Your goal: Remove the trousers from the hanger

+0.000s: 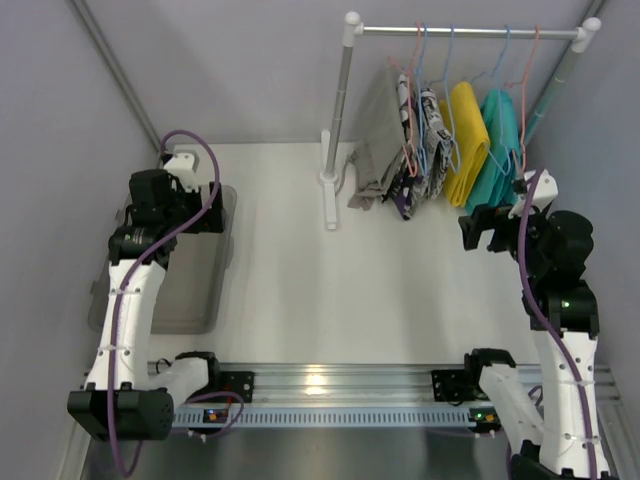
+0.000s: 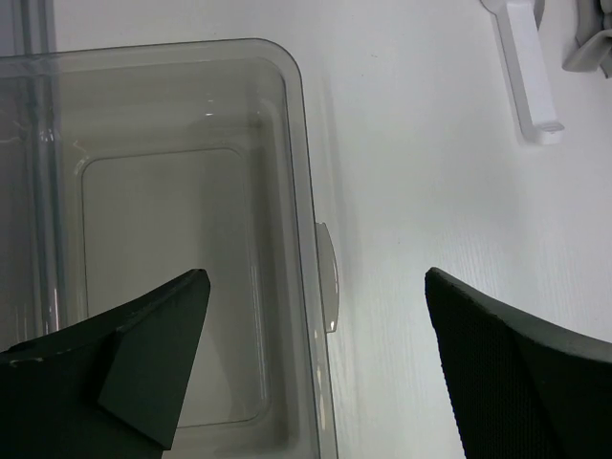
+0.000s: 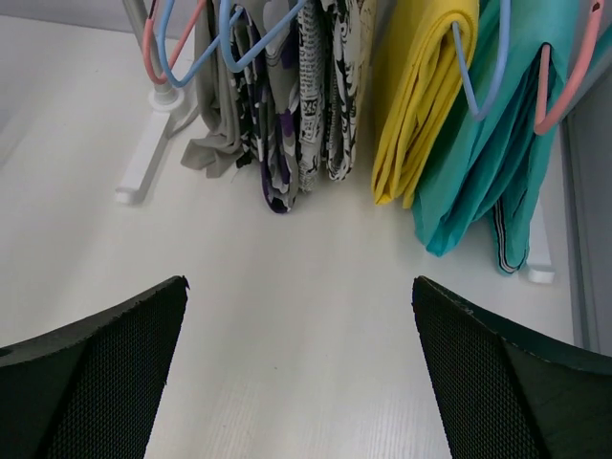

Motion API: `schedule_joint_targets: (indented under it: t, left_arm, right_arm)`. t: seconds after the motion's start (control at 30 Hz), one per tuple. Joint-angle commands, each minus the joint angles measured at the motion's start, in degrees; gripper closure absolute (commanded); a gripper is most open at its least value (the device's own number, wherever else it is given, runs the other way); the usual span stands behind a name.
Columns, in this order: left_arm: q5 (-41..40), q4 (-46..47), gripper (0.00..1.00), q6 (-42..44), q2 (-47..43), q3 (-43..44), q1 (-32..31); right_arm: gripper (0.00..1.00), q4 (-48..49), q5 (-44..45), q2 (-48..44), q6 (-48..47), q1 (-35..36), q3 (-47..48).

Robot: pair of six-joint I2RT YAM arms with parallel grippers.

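Observation:
Several pairs of trousers hang folded over hangers on a white rail point(image 1: 465, 32) at the back right: grey point(image 1: 378, 150), black-and-white patterned point(image 1: 425, 150), yellow point(image 1: 466, 140) and teal point(image 1: 497, 150). In the right wrist view they are grey point(image 3: 215, 115), patterned point(image 3: 306, 96), yellow point(image 3: 421, 96) and teal point(image 3: 488, 143), on blue and pink hangers. My right gripper point(image 1: 487, 225) point(image 3: 298, 282) is open and empty, short of the trousers. My left gripper point(image 1: 200, 205) point(image 2: 316, 277) is open and empty over the clear bin's right rim.
A clear plastic bin point(image 1: 190, 270) point(image 2: 172, 239) lies at the left, empty. The rack's white upright point(image 1: 340, 110) stands on a white foot point(image 1: 330, 200) point(image 2: 526, 67) at the table's middle back. Grey walls close in on both sides.

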Motion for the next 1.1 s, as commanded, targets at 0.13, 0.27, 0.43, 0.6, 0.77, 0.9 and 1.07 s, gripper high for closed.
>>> schedule_joint_targets:
  t: [0.13,0.27,0.43,0.6,0.77,0.9,1.07]
  left_arm:
    - [-2.42,1.42,0.01,2.00,0.03,2.07,-0.14]
    - [-4.89,2.82,0.01,2.17,-0.50,1.90,-0.05]
    - [-4.89,3.70,0.01,3.58,-0.41,2.60,-0.14]
    - [-5.77,4.58,0.01,4.28,1.08,3.47,-0.40]
    - [-6.04,3.97,0.01,3.58,3.19,4.80,-0.66]
    - [-6.30,4.32,0.01,2.53,3.54,4.88,-0.66]
    - [-6.65,4.23,0.01,0.77,4.51,5.50,-0.75]
  right_arm:
    - [0.01,-1.59,-3.06,-0.88,0.85,-0.58,4.34]
    - [0.01,-4.84,-6.83,1.93,2.43,-0.58,11.02]
    - [0.02,-6.60,-11.05,8.15,2.96,-0.58,21.57]
    - [0.04,-5.28,-15.36,17.47,6.12,0.12,32.45]
    - [0.17,-6.95,-15.46,30.83,6.04,6.25,44.86]
    - [0.33,-9.50,-10.56,39.62,5.42,13.98,56.44]
    - [0.48,-9.59,3.93,47.98,7.88,20.24,62.27]
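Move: Ahead and left of the right hand hangs the leftmost pink hanger, its middle about 33 cm ahead, 13 cm left and some 5 cm higher. Its grey trousers sit about 4 cm farther left of it and 12 cm lower; the patterned trousers are roughly 31 cm ahead of this hand, 8 cm left and 6 cm below. The yellow trousers lie 31 cm straight ahead, slightly below. From the left hand, the pink hanger is about 27 cm ahead, 57 cm right and 9 cm above. Rising first, the right hand climbs some 15 cm almost straight up, then sweeps forward and left about as far towards the leftmost pink hanger, levelling off and dipping slightly at the end. Its wrist swings about 20 degrees counter-clockwise while the wide-open fingers narrow to about half, still empty. The left hand drifts about 2 cm left, then forward, open above the bin. ##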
